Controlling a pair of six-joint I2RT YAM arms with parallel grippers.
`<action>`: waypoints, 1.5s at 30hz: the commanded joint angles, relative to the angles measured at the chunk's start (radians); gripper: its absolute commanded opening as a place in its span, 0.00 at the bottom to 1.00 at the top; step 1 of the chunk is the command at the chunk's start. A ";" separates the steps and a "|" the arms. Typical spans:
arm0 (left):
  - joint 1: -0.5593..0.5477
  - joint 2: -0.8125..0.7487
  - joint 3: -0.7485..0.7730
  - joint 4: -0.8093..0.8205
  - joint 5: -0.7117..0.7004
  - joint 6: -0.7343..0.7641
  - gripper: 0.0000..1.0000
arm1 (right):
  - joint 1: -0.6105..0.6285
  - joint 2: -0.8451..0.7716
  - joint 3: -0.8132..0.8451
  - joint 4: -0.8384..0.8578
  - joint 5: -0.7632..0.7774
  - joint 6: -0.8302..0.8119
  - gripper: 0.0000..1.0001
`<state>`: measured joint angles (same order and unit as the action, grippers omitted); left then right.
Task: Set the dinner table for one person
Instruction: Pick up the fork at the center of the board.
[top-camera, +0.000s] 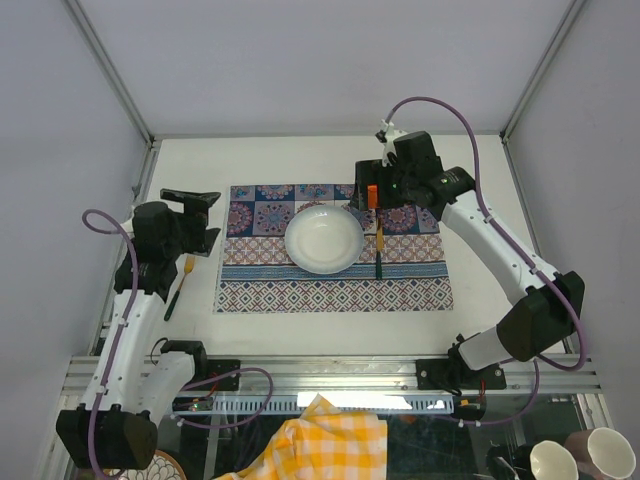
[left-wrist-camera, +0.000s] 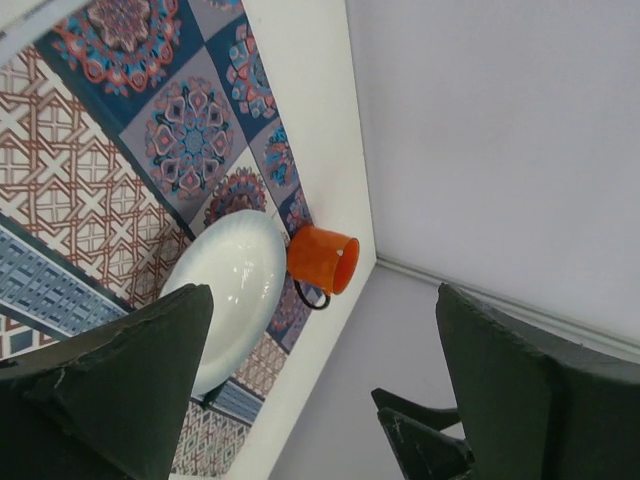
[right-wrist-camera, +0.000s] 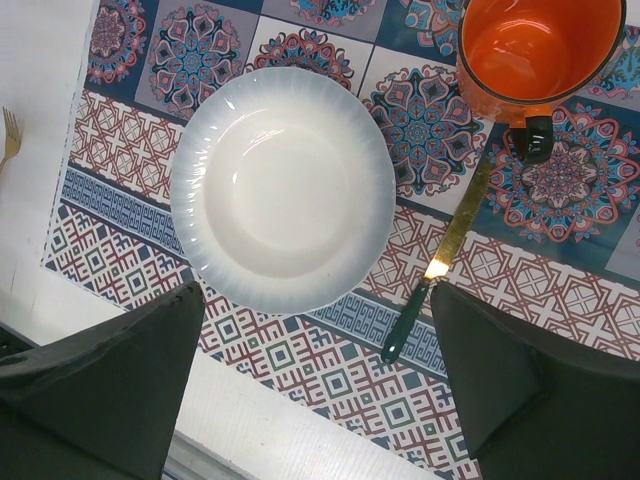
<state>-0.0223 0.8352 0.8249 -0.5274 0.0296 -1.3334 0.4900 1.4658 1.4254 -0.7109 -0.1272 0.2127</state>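
The white dinner table (top-camera: 300, 160) carries a patterned placemat (top-camera: 330, 290). On the mat sit a white plate (top-camera: 323, 240) (right-wrist-camera: 285, 185) (left-wrist-camera: 225, 290), an orange mug (top-camera: 371, 195) (right-wrist-camera: 535, 55) (left-wrist-camera: 322, 260) at the plate's far right, and a green-handled gold knife (top-camera: 379, 255) (right-wrist-camera: 440, 265) right of the plate. A green-handled gold fork (top-camera: 178, 285) lies on the bare table left of the mat; only its tines (right-wrist-camera: 10, 135) show in the right wrist view. My left gripper (top-camera: 200, 216) (left-wrist-camera: 320, 400) hangs open and empty above the fork's far end. My right gripper (top-camera: 368, 182) (right-wrist-camera: 315, 390) is open and empty, above the mug and plate.
Aluminium rails (top-camera: 330, 375) run along the near edge and up the corners. A yellow checked cloth (top-camera: 330, 440) and pale cups (top-camera: 555, 460) lie below the near rail. White walls close in the back and sides.
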 joint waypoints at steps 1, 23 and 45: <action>0.009 -0.028 -0.106 0.287 0.130 -0.101 0.99 | 0.006 -0.040 0.018 0.022 0.019 0.010 1.00; 0.022 0.484 0.369 -0.891 -0.268 -0.303 0.33 | 0.006 -0.008 0.038 -0.011 0.004 0.032 1.00; 0.026 0.229 -0.019 -0.920 -0.564 -1.198 0.11 | 0.011 0.003 0.044 -0.085 0.002 0.045 1.00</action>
<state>-0.0109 1.0935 0.8719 -1.4296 -0.4496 -2.0514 0.4946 1.4750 1.4265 -0.7929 -0.1200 0.2459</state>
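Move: The fork lies behind and to the left of my left hand, roughly 9 cm back, 12 cm to the left and 23 cm below. The placemat's middle is level with this hand and about 18 cm to its right; the plate on it sits some 2 cm ahead and 17 cm right, both about 22 cm lower. From my right hand the fork is about 35 cm left, 13 cm back and 22 cm down. I draw my left hand back about 15 cm and down some 12 cm towards the fork, drifting a little right first, then swinging left to end about 9 cm over. On the way the fingers tip from slanting forward to nearly straight down, the wrist turns roughly 50 degrees counter-clockwise, and the wide-open gripper closes almost shut on nothing, still above the table. ##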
